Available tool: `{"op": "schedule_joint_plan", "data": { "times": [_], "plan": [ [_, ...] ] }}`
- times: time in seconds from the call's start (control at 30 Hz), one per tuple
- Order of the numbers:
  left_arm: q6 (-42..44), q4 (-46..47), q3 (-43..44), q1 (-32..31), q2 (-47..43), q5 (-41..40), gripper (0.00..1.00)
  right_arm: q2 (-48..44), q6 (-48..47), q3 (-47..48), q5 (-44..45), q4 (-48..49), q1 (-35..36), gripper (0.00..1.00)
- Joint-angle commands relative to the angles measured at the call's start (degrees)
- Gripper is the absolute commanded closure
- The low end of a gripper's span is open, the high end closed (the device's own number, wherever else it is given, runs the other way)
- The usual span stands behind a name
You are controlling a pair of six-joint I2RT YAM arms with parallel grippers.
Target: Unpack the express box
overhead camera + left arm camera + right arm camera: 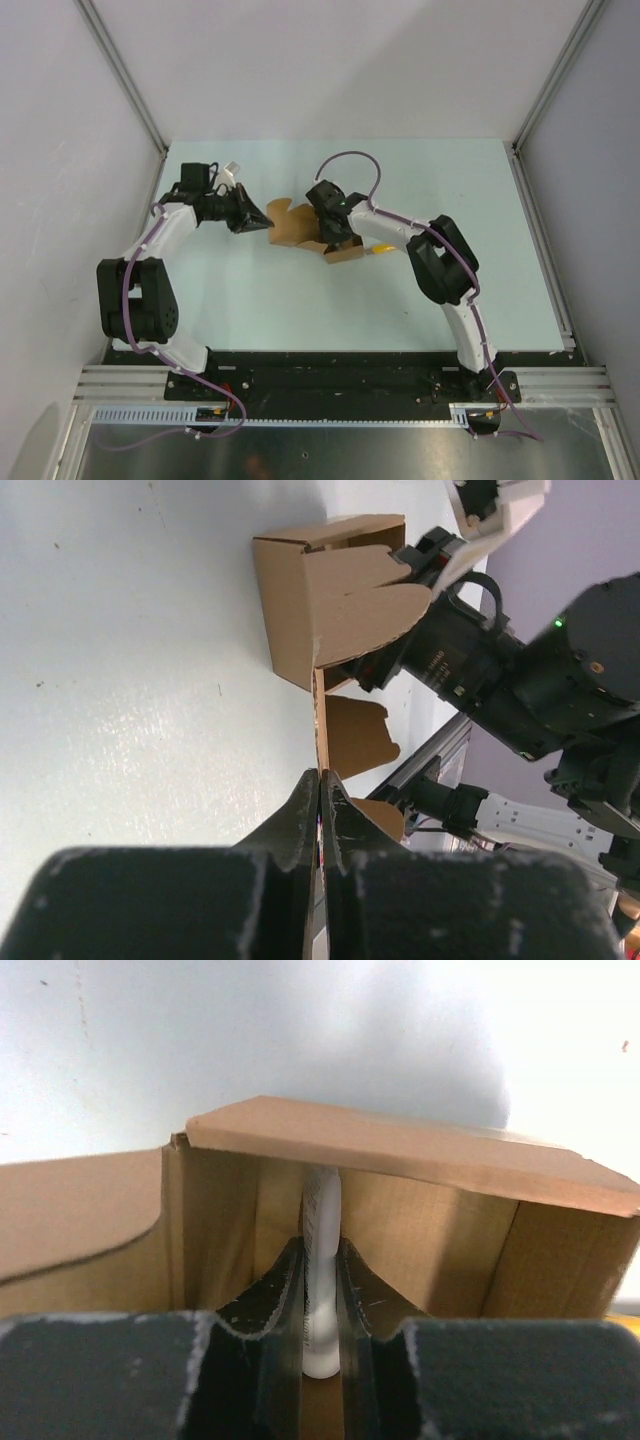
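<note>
The express box (290, 228) is a small brown carton standing upright and open at mid-table, flaps spread. My left gripper (262, 222) is at its left side. In the left wrist view the left gripper (320, 773) is shut on the thin edge of a cardboard flap (319, 715) of the box (310, 600). My right gripper (335, 235) reaches into the box from the right. In the right wrist view the right gripper (321, 1247) sits inside the box (430, 1230), shut on a slim white item (321, 1205) that stands up between the fingers.
A yellow cutter (381, 249) lies on the table just right of the box, partly under my right arm. The pale green table (470, 200) is walled in by grey panels and metal rails on both sides. A small white piece (232, 169) shows by my left wrist.
</note>
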Motion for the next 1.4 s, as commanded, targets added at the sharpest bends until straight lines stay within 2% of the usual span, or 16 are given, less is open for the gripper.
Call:
{"op": "schedule_joint_plan", "data": {
  "times": [0.0,0.17,0.43,0.6,0.77,1.0,1.1,1.17,1.23,1.37],
  "plan": [
    [0.42,0.26,2.89,0.05,-0.78,0.79,0.96,-8.32,0.48,-1.76,0.11,6.87,-1.01,0.87],
    [0.24,0.18,3.6,0.05,-1.04,-1.14,0.95,-14.55,2.24,-3.08,-2.26,10.3,-3.21,0.86],
    [-0.02,0.26,6.67,0.05,-0.69,-3.43,0.94,-22.21,5.93,-6.33,-5.78,13.03,-10.85,0.86],
    [0.24,0.09,8.34,0.05,0.27,-3.69,0.9,-25.03,6.99,-12.91,-4.82,12.51,-16.74,0.85],
    [0.07,0.09,9.4,0.05,1.42,-5.01,0.88,-22.58,8.39,-17.94,-3.24,11.98,-22.71,0.84],
    [-0.28,0.09,11.07,0.05,2.12,-4.93,0.81,-15.54,6.29,-19.79,0.98,15.83,-25.36,0.84],
    [-0.2,0.18,11.51,0.05,1.86,-4.84,0.75,-13.88,6.29,-19.7,0.64,18.03,-25.45,0.8],
    [-0.28,0.18,11.77,0.05,1.51,-5.1,0.68,-13.26,6.81,-19.61,1.25,18.21,-25.45,0.73],
    [-0.46,0.09,11.77,0.05,1.24,-6.07,0.65,-12.38,6.99,-19.61,2.13,18.22,-25.54,0.63],
    [-0.63,0.09,12.65,0.05,0.98,-5.8,0.57,-11.32,6.55,-19.61,2.83,18.56,-25.45,0.57]
  ]
}}
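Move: The slim white packet is already pinched in the right fingers, inside the box; the table spot it is going to lies about 20 cm to the right and 7 cm ahead, at nearly the same height. The yellow knife lies some 16 cm to the right, level fore and aft, and the box's middle about 2 cm to the right. From the left hand, shut on the flap, the packet is roughly 20 cm right, 2 cm ahead and 12 cm below. The slim white packet comes straight up out of the box in the right hand, some 16 cm, arcs about 20 cm to the right and a little forward with a clockwise turn of roughly 30 degrees, and is lowered beside the yellow knife's right end, where the fingers open. Meanwhile the left hand moves forward and up and spreads its fingers around the flap. ##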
